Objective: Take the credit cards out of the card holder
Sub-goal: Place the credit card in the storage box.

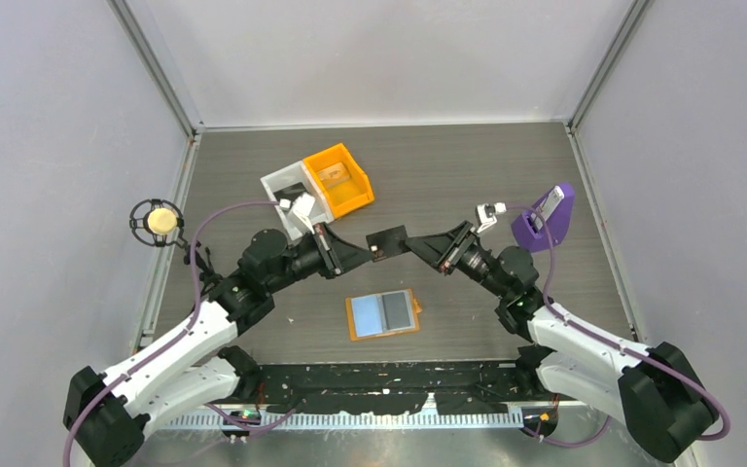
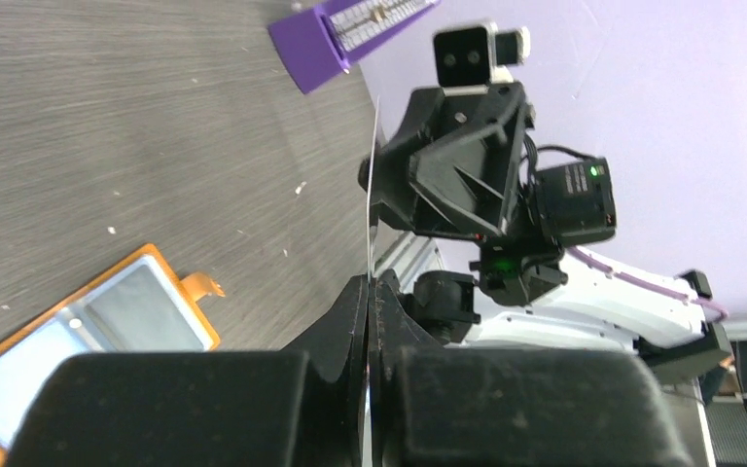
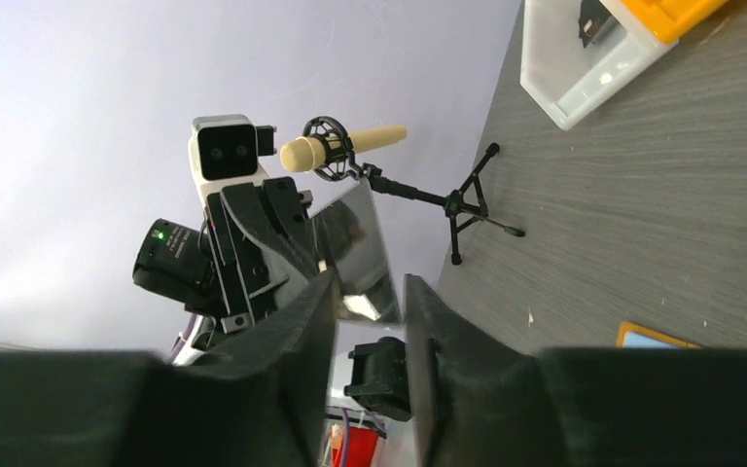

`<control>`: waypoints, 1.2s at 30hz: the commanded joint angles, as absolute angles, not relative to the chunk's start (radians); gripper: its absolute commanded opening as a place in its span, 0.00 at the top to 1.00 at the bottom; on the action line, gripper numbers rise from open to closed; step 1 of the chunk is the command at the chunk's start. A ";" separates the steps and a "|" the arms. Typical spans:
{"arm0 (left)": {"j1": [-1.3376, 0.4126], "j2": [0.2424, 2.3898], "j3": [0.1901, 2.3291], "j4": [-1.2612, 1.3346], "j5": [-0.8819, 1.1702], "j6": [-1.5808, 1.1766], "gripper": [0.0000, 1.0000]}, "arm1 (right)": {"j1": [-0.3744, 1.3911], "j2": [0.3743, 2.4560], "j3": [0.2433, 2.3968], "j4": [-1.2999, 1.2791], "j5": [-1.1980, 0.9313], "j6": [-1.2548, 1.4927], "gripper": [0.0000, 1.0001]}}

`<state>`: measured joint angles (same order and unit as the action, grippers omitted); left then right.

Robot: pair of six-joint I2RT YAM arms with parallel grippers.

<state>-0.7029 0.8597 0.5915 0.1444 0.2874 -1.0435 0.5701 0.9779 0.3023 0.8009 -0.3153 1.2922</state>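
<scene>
The orange card holder (image 1: pixel 382 314) lies open on the table between the arms, its light blue pockets facing up; it also shows in the left wrist view (image 2: pixel 107 321) and, as a corner, in the right wrist view (image 3: pixel 652 339). Above it, in mid-air, a dark credit card (image 1: pixel 386 239) hangs between both grippers. My left gripper (image 1: pixel 370 248) is shut on the card, which appears edge-on (image 2: pixel 373 175) rising from the pinched fingertips (image 2: pixel 370 282). My right gripper (image 1: pixel 410 243) faces it with its jaws apart (image 3: pixel 370 287); the glossy card (image 3: pixel 360 253) stands at the gap, free of the right-hand finger.
An orange bin (image 1: pixel 338 178) and a white bin (image 1: pixel 297 195) stand at the back left of centre. A purple wedge stand (image 1: pixel 545 216) sits at the right. A microphone on a small tripod (image 1: pixel 160 221) is at the left edge.
</scene>
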 commanded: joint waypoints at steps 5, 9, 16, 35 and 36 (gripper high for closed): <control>-0.604 0.865 0.719 -0.008 0.251 -0.949 1.00 | 0.548 0.804 0.320 0.628 -0.318 1.178 0.23; -0.511 0.913 0.784 -0.104 0.240 -0.903 1.00 | 0.548 0.715 0.317 0.524 -0.301 1.137 0.03; -0.369 1.064 0.975 -0.304 0.085 -0.799 1.00 | 0.548 0.610 0.356 0.351 -0.305 1.041 0.04; -0.180 1.503 1.321 -0.456 -0.048 -0.684 1.00 | 0.537 0.580 0.392 0.241 -0.334 0.956 0.05; -0.178 1.518 1.332 -0.460 -0.053 -0.682 1.00 | 0.535 0.581 0.395 0.235 -0.333 0.952 0.05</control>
<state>-0.1913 1.4727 1.2617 -0.4385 -0.0147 -0.7155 0.5438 0.5930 0.3393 0.2398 -0.3344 0.9909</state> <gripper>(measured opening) 0.009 0.955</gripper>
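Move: The left hand holds the black credit card, and the white storage box lies about 27 cm ahead, 20 cm left and 20 cm below it. The orange box adjoins it, 31 cm ahead and 9 cm left of the hand. The open card holder lies below, 6 cm back and 3 cm right. From the right hand, the white storage box is some 24 cm ahead, 27 cm left and 19 cm down. Left carries the card some 28 cm forward-left towards the white storage box; right opens wide, backing off. ##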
